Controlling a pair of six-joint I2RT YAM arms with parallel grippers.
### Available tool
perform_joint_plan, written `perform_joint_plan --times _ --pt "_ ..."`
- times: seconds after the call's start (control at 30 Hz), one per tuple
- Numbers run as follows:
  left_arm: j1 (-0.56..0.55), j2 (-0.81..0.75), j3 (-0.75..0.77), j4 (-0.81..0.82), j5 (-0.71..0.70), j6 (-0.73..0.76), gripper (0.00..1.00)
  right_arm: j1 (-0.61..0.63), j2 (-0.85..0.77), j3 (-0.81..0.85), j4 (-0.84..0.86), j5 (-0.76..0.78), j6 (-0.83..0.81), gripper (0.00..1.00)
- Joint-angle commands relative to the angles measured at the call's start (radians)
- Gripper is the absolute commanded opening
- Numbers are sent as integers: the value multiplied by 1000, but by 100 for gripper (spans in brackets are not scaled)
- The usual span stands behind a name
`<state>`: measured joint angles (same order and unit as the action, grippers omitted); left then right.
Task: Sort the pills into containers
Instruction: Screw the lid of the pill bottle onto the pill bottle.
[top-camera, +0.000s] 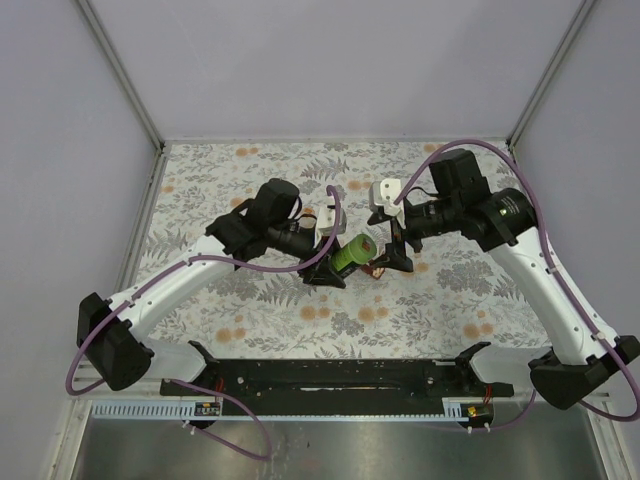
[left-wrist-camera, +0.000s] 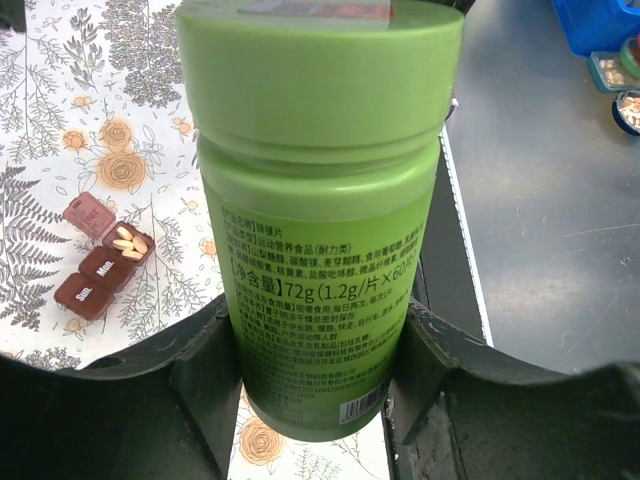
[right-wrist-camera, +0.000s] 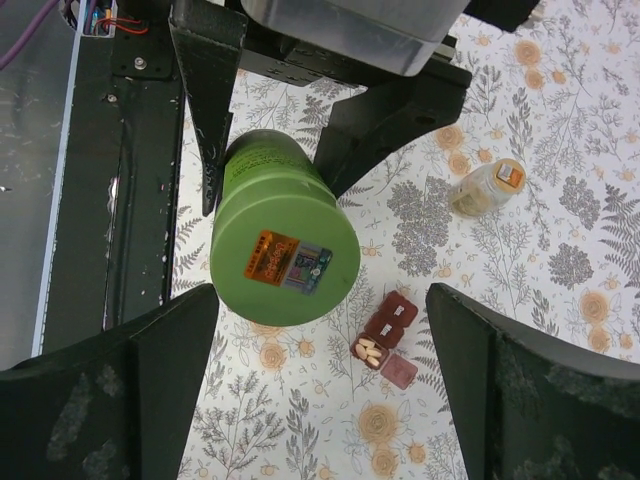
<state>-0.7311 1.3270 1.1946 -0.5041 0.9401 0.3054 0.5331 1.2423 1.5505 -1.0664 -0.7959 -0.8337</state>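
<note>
My left gripper (left-wrist-camera: 320, 385) is shut on the lower body of a bright green bottle (left-wrist-camera: 320, 200), which is capped and held off the cloth (top-camera: 352, 250). Its lid, with an orange sticker, faces the right wrist view (right-wrist-camera: 285, 245). A dark-red pill box (right-wrist-camera: 390, 335) lies on the cloth with one end lid open, and a few pale pills (right-wrist-camera: 368, 350) lie in that compartment (left-wrist-camera: 128, 240). My right gripper (right-wrist-camera: 320, 385) hangs open above the box, beside the green bottle's cap. A small pale bottle with an orange cap (right-wrist-camera: 487, 187) stands upright farther off.
A flower-print cloth (top-camera: 250, 310) covers the table. The black base rail (top-camera: 330, 375) runs along its near edge, with grey metal beyond it. A blue bin (left-wrist-camera: 600, 20) and small dishes sit off the table. Walls close the back and sides.
</note>
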Motion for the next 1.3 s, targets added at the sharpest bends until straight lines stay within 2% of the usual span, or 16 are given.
perform_joint_plan --times 0.0,0.37,0.73,1.0,1.07,1.27 --pt "6 1 51 19 66 17 0 34 16 48 22 -11 -18 93" --pt "6 1 49 19 55 17 0 70 43 77 -6 -38 -19 81" --pt "6 -9 40 36 19 11 0 70 62 82 -30 -92 27 53" --pt "4 -38 22 113 -122 -45 0 71 89 53 32 -100 232 37" --pt "4 -48 14 140 -190 -60 0 71 104 46 54 -97 301 30" --pt "-1 -63 11 184 -386 -74 0 76 146 10 126 -48 473 23"
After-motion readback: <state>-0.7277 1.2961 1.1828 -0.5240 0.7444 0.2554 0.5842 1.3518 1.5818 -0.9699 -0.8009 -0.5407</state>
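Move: The green bottle's lid, the right hand's target, lies about 4 cm to that hand's left, 2 cm back and 1 cm below. From the left hand, still gripping the bottle's body, it is some 3 cm right, 1 cm forward and 5 cm above. From the right hand, the brown pill box lies on the table about 7 cm ahead, 1 cm left and 29 cm down; the clear bottle stands roughly 16 cm ahead, 16 cm left and 26 cm down. The right fingers close from nearly wide open onto the sides of the green lid, the hand first easing about 2 cm left and 1.5 cm back around it; the squeeze builds once they stop. Then, with the left hand keeping its grip on the body, both hands swing forward some 2.5 cm, drifting left, the right tipping roughly 10 degrees downward and the left turning about 10 degrees counter-clockwise. ##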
